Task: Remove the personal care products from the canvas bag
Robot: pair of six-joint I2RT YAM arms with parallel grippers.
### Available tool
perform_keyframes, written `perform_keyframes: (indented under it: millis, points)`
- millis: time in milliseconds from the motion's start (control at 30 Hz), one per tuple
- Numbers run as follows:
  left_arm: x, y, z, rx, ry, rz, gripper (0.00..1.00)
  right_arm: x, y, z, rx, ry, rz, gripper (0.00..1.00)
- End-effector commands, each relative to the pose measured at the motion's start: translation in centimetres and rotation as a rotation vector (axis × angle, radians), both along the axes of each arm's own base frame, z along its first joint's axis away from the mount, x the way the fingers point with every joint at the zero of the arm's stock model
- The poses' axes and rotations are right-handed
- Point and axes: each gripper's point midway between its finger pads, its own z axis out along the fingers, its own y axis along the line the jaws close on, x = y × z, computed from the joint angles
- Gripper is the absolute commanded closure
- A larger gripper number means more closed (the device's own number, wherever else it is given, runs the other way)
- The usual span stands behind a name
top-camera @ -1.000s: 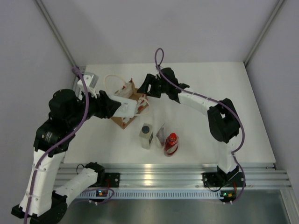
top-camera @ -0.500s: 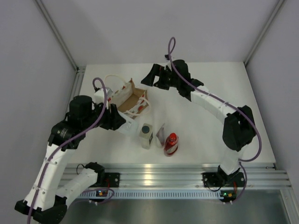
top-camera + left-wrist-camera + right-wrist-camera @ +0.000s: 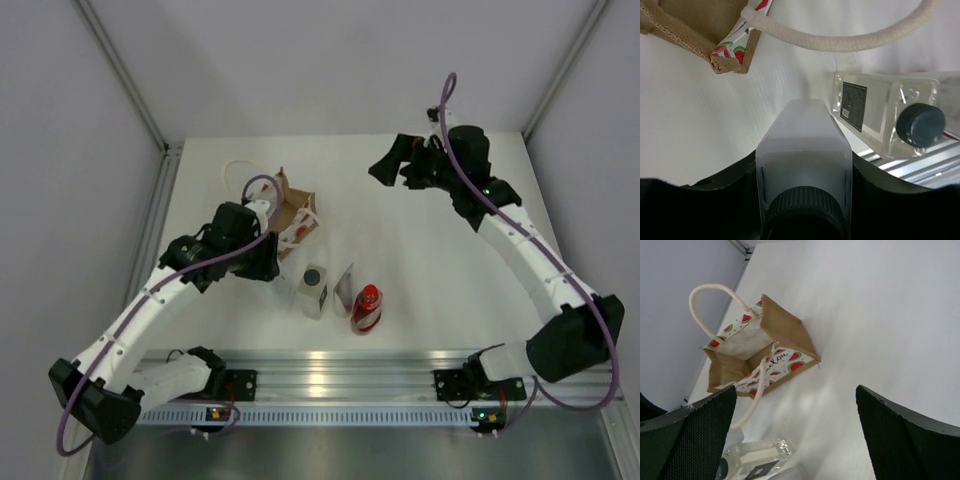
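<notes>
The canvas bag (image 3: pixel 291 212) stands at the back left of the table, and its open top shows in the right wrist view (image 3: pixel 754 351). My left gripper (image 3: pixel 802 170) is shut on a white bottle (image 3: pixel 801 145) with a dark grey cap (image 3: pixel 802 215), held low over the table just off the bag's corner (image 3: pixel 722 47). In the top view the left gripper (image 3: pixel 268 264) is in front of the bag. A clear bottle (image 3: pixel 313 290), the white tube (image 3: pixel 345 288) and the red bottle (image 3: pixel 366 308) stand together on the table. My right gripper (image 3: pixel 386 166) is open, empty and raised to the right of the bag.
The bag's white loop handle (image 3: pixel 850 42) arches in the air above the table by the standing clear bottle (image 3: pixel 885 117). The aluminium rail (image 3: pixel 350 375) runs along the near edge. Grey walls close in the left, back and right sides.
My left gripper lowered a white bottle toward the table beside the products in front. My right gripper pulled back from the bag to the right.
</notes>
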Motion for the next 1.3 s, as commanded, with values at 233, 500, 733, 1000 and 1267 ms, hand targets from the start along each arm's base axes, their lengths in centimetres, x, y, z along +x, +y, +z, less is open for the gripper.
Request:
perform_keyframes:
  millis: [233,500,733,1000,1267]
  points:
    - [3.7,-2.0,0.5,0.044,-0.157,0.263,1.00,-6.3,-6.0,2.4,-0.124,-0.123,-0.065,0.01]
    - [2.8,-2.5,-3.4,0.054,-0.087,0.380,1.00,-10.3,-8.0,5.8,-0.122,-0.222,-0.106,0.01]
    - [2.1,-2.2,-5.8,0.084,-0.051,0.427,1.00,-12.0,-9.1,7.6,-0.116,-0.284,-0.138,0.01]
    - [2.0,-2.4,-6.7,0.113,-0.041,0.441,0.72,-11.6,-9.2,6.9,-0.128,-0.266,-0.142,0.01]
    - [2.4,-2.5,-4.7,0.088,-0.085,0.418,0.02,-10.4,-9.5,5.4,-0.165,-0.230,-0.174,0.00]
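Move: The left hand holds the white bottle; its open patch of table is almost under the hand, about 1 cm ahead, 1 cm to the right and 19 cm below. The clear bottle stands roughly 8 cm to this hand's right and 1 cm ahead, the silver pouch some 14 cm right and level; the canvas bag is about 18 cm ahead. From the empty right hand that patch lies about 16 cm back, 21 cm left and 30 cm down. Down about 8 cm beside the clear bottle goes the left hand, swinging roughly 25 degrees counter-clockwise, to set the still-held white bottle on the table; there it stays low and spreads its fingers to let go. The right hand, already open, draws back and to its right away from the bag, rising some 6 cm overall and dipping slightly at the end. ##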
